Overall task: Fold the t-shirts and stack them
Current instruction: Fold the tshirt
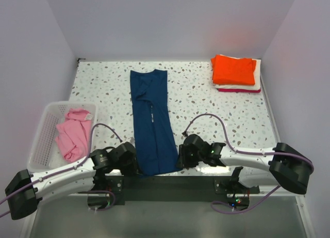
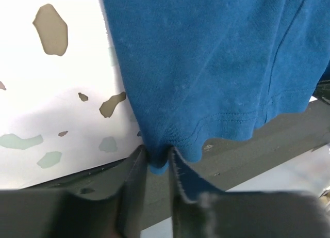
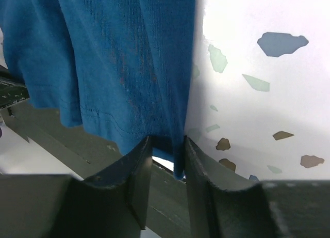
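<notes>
The navy blue t-shirt (image 1: 152, 119) lies folded lengthwise as a long strip down the middle of the table, its hem at the near edge. My left gripper (image 1: 137, 164) is at the hem's left corner. In the left wrist view the left gripper (image 2: 159, 156) is shut on the hem of the navy shirt (image 2: 206, 57). My right gripper (image 1: 180, 158) is at the hem's right corner. In the right wrist view the right gripper (image 3: 167, 145) stands around the folded edge of the shirt (image 3: 113, 57), with a gap showing beside the cloth. The pink t-shirt (image 1: 75, 132) lies in the basket. The folded orange shirt (image 1: 234, 68) tops a stack.
The white slatted basket (image 1: 51, 106) stands at the left edge of the table. The stack at the far right corner has white (image 1: 256, 82) and red (image 1: 232, 90) layers under the orange. A dark rail (image 2: 258, 145) runs along the table's near edge under the hem.
</notes>
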### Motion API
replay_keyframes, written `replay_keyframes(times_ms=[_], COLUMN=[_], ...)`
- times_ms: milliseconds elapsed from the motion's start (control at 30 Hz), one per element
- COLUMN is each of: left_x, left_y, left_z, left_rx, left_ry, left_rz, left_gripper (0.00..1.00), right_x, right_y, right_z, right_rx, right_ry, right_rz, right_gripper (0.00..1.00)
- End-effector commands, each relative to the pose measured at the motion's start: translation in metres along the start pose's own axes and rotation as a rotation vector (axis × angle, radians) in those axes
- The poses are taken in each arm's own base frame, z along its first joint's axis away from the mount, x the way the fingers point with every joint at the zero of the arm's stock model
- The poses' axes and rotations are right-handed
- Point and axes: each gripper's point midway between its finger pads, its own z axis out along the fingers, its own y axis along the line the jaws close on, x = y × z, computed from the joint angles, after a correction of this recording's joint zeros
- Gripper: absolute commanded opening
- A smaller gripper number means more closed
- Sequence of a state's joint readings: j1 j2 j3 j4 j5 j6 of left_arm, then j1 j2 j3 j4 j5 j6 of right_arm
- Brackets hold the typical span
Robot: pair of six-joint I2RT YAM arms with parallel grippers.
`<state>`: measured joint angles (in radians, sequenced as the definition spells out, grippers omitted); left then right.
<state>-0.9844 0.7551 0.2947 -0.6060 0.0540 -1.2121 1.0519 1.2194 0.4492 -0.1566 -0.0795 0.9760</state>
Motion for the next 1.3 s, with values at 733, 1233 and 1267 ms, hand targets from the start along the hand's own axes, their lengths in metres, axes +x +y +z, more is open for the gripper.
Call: replay_keyframes(times_ms=[733, 1233, 1267], left_x=[-0.063, -0.193, -0.201], left_y=[-0.054, -0.087, -0.090], left_z=[-0.055, -0.057, -0.057], left_rx=[-0.019, -0.015, -0.004], left_ry=[-0.214, -0.509, -0.522], left_rz=[0.199, 0.113, 0.102], left_gripper=[0.00, 0.00, 0.00], right_x=[-0.029, -0.164, -0.175], right_y=[0.034, 0.060, 0.066], right_z=[-0.034, 0.000, -0.001], right_rx=[0.098, 0.096, 0.087], right_ry=[-0.062, -0.195, -0.212], right_rz=[-0.266, -0.078, -0.074], right_gripper=[0.00, 0.00, 0.00])
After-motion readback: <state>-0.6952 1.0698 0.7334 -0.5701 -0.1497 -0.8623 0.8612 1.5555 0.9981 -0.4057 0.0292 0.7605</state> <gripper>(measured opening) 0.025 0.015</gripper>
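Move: The t-shirt's near hem is at both hands: its left corner lies between the left hand's still-open fingers, at most 1 cm ahead and below, and its right corner lies the same way between the right hand's. The shirt's small white mark is roughly 25 cm ahead and 6 cm to the right of the left hand, and its far end some 46 cm ahead and 4 cm right. The pink cloth in the basket lies about 15 cm ahead and 28 cm to the left of the left hand. The hem's two corners are pinched as both grippers close fully, the right one sliding back about 2 cm first. Both hands then lift and carry the hem forward over the shirt towards its far end: the left rises most of its 9 cm before swinging about 15 cm forward, fingertips tilting forward some 20 degrees; the right goes 13 cm forward, rising 5 and easing left. ##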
